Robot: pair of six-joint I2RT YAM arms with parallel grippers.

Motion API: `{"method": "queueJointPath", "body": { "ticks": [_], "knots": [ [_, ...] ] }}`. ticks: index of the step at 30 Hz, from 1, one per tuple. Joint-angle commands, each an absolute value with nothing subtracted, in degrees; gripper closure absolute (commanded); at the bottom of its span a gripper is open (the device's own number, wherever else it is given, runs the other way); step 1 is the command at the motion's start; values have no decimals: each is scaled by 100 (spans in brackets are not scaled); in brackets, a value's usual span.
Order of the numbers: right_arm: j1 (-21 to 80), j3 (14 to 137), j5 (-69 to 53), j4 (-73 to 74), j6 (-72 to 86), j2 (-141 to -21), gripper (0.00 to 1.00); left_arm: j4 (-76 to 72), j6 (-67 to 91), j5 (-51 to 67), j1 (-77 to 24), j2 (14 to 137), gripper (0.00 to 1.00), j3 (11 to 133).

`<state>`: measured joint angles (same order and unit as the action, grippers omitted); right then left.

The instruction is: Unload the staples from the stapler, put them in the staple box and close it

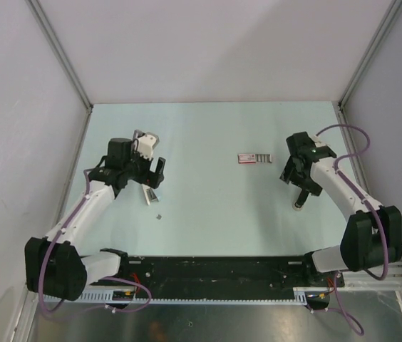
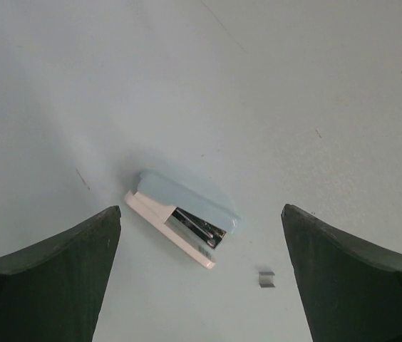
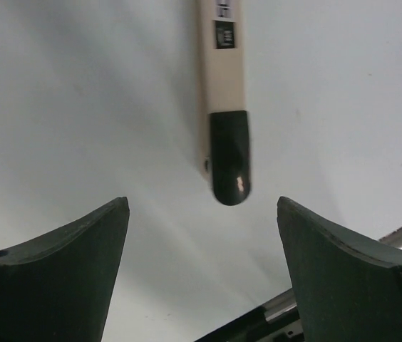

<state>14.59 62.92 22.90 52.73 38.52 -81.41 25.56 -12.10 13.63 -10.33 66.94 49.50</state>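
A small stapler (image 2: 183, 217) with a light blue top and white base lies on the pale table, its front end gaping so the metal staple channel shows. It also shows in the top view (image 1: 148, 194). A small clump of staples (image 2: 266, 279) lies loose just beside it. My left gripper (image 2: 201, 209) hovers above the stapler, open and empty; in the top view (image 1: 155, 173) it is just beyond the stapler. My right gripper (image 3: 202, 200) is open and empty at the right (image 1: 294, 178), above a beige stick with a black tip (image 3: 227, 142).
A small red and white pack with a strip of staples (image 1: 253, 158) lies mid-table, left of the right gripper. The beige stick (image 1: 301, 198) lies near the right arm. Grey walls close in the table (image 1: 215, 214) on three sides; a black rail runs along the near edge.
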Motion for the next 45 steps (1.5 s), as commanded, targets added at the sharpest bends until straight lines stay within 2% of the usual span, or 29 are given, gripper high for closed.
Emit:
{"method": "queueJointPath", "body": {
  "ticks": [1,13,19,23,29,35,39,45],
  "knots": [
    [1156,6032,2491,5378,3892,-7696,13,2186,-1297,1080,-1378,6868,1,4929],
    [858,5545,2206,4621,3690,-8218,21,1993,-1338,900,-1760,7116,1,4938],
    [761,5524,2179,4328,3615,-8505,34,1995,-1360,917,-1761,7061,1,4850],
    [720,5512,2146,4203,3560,-8639,45,1993,-1418,938,-1761,7042,0,4797],
    [803,5494,2037,4066,3564,-8732,76,1992,-1525,934,-1758,6993,1,4747],
    [1159,5510,1848,3970,3704,-8554,97,2000,-1588,977,-1758,6953,1,4700],
    [1734,5696,1683,4000,3952,-8095,100,2003,-1592,1097,-1763,6951,1,4726],
    [3182,6267,1635,3726,4284,-7827,100,2023,-1388,1766,-1758,6957,1,4859]
  ]
}}
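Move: The black-capped beige stapler lies on the table under the right hand: its middle is about 3 cm ahead, 4 cm to the right and 6 cm below, its black end pointing back towards the robot. From this hand the striped strip is some 15 cm ahead and 9 cm left, with the red-white box beside it, 15 cm ahead and 15 cm left. From the left hand the stapler lies roughly 50 cm to the right, about level, and 9 cm below. Ease the right gripper right and slightly back, then lower it about 5 cm with a small forward return, closing the fingers to pinch the stapler's black near end. Keep that grip, lift about 3 cm and sweep left some 10 cm, turning the wrist counter-clockwise about 15 degrees. Shift the open left gripper some 3 cm right and down. ##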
